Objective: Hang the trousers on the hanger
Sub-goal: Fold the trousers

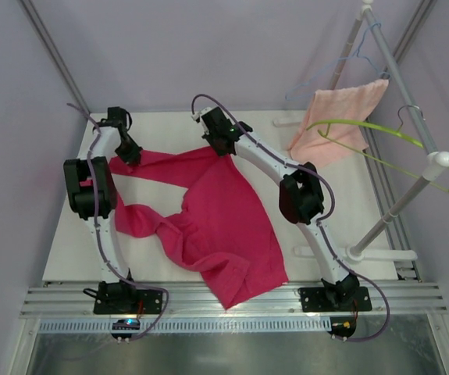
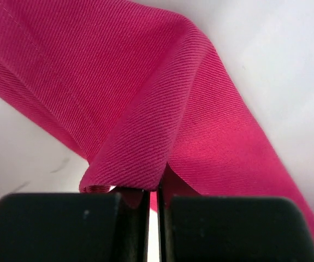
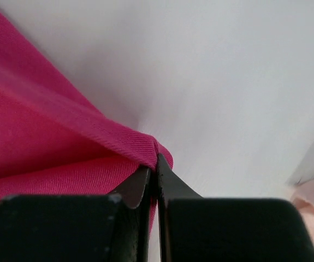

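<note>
The magenta-pink trousers (image 1: 216,223) lie spread and rumpled over the white table, one part hanging past its near edge. At their far left end my left gripper (image 1: 130,154) is shut on a fold of the cloth (image 2: 146,153). My right gripper (image 1: 226,145) pinches the far right corner of the trousers (image 3: 64,158), jaws shut on the hem. The lime-green hanger (image 1: 380,133) hangs from the rack at the right, well away from both grippers.
A pale salmon towel (image 1: 337,117) on a thin light-blue wire hanger (image 1: 326,74) hangs from the white rack (image 1: 411,117) at the back right. The rack's post (image 1: 392,211) and base stand on the table's right side. Grey walls close in on left and back.
</note>
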`<move>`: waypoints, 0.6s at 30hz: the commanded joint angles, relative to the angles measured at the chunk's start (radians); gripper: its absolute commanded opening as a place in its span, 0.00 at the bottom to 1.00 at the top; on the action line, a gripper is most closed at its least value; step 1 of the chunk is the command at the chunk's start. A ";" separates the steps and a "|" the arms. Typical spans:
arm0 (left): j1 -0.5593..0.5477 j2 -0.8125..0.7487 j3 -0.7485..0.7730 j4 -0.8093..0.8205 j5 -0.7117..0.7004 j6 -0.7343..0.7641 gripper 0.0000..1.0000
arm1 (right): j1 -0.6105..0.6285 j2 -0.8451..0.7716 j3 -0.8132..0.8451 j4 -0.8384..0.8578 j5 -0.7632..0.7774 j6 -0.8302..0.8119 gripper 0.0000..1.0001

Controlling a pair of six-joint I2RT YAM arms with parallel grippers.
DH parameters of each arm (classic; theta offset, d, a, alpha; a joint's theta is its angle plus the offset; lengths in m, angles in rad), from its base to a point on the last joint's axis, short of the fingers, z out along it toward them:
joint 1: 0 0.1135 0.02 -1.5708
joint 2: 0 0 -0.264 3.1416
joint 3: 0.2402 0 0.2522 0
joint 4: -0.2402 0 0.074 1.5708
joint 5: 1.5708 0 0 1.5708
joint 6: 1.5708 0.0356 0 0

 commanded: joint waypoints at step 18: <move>0.163 -0.247 -0.024 -0.075 -0.242 0.109 0.00 | 0.122 -0.300 -0.175 0.054 0.153 0.403 0.62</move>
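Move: The left hand already pinches a trouser corner just above the table; the table's left edge, the way it is taken, lies about 19 cm to its left, level fore and aft, with the lower leg's loop some 22 cm back and 5 cm right. The right hand, holding the fold about 7 cm up, has that corner about 29 cm left and 3 cm back; the broad panel spreads some 20 cm straight behind it, the far table edge about 12 cm ahead. The left hand keeps its pinch and draws the corner about 12 cm left towards the table's left edge, lifting it nearly 10 cm and easing back a little, its left side rolling up some 15 degrees while it turns slightly counter-clockwise. The right hand sweeps about 9 cm left and 5 cm up, first a touch forward and then back over the cloth, opening its fingers well past halfway on the way and letting go of the trousers. ##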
